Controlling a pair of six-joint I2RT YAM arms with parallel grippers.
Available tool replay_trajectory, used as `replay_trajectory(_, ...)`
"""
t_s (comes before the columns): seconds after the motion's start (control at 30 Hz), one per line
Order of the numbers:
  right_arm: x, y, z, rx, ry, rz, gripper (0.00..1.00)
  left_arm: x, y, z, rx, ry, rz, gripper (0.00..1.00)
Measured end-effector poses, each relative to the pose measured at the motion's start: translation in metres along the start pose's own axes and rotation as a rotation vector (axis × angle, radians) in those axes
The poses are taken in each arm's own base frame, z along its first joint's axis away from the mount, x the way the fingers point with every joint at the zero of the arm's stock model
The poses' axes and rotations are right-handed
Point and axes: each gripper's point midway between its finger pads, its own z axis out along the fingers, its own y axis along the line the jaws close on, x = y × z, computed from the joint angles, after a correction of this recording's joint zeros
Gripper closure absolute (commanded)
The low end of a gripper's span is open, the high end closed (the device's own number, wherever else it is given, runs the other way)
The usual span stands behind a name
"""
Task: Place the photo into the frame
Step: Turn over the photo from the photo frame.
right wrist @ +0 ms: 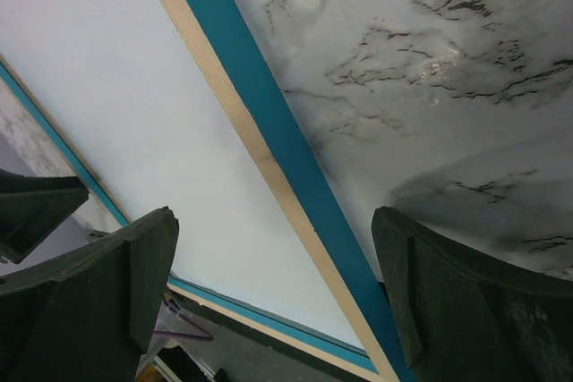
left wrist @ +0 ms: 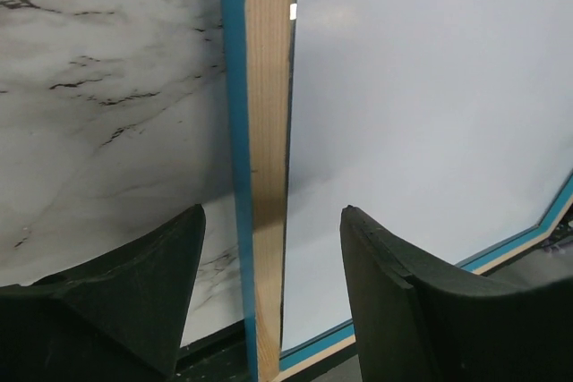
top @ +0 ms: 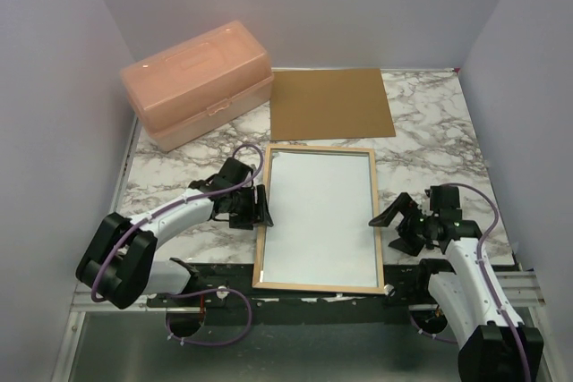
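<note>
The frame lies flat on the marble table with its light wood face up and its blue edge showing. Inside it rests the photo, plain white back up, the picture side hidden. My left gripper is open at the frame's left rail. In the left wrist view its jaws straddle the wooden rail with a gap on each side, the photo to the right. My right gripper is open at the right rail. In the right wrist view the rail runs between its fingers, touching neither, beside the photo.
A translucent pink lidded box stands at the back left. A flat brown backing board lies behind the frame. Grey walls close in on the left, back and right. The frame's near rail overhangs the dark strip at the table's front edge.
</note>
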Motion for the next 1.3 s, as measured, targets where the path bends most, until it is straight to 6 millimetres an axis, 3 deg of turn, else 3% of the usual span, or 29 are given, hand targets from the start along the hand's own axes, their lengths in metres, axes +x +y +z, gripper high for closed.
replay_trajectory(0.23,-0.001,-0.003,0.007,0.003,0.01,0.002,0.1,0.002,-0.017,0.005,0.116,0.001,-0.021,0.37)
replay_trajectory(0.47,-0.001,0.0,0.014,-0.026,0.028,0.0,0.29,0.003,-0.021,0.004,0.154,-0.025,-0.037,0.39)
replay_trajectory(0.87,0.0,0.006,0.022,-0.055,0.09,0.012,0.33,0.007,-0.023,0.004,0.139,-0.088,0.006,0.42)
replay_trajectory(1.13,-0.001,0.013,0.025,-0.092,0.111,0.012,0.32,0.024,-0.014,-0.004,0.115,-0.104,0.002,0.44)
replay_trajectory(1.3,-0.003,0.018,0.029,-0.101,0.127,0.017,0.28,0.031,-0.01,-0.006,0.093,-0.085,-0.006,0.35)
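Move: The left hand is low over the photo frame's left rail, the rail passing between its fingers about 1 cm below. The white-backed photo's middle is some 16 cm to its right and level in reach; the brown board is about 33 cm ahead and 20 cm right. For the right hand, the right rail's middle lies roughly 3 cm ahead, 1 cm left and 2 cm below, the photo's middle 4 cm ahead and 17 cm left. Outer fingers come against the outer sides of both rails: the left hand shifts about 2 cm right, then draws back some 3 cm along its rail, easing a little left, fingers still part open. Meanwhile the right hand sinks about 1 cm and closes its fingers by a third around the right rail, pushing left and forward, roughly 2 cm each way. ##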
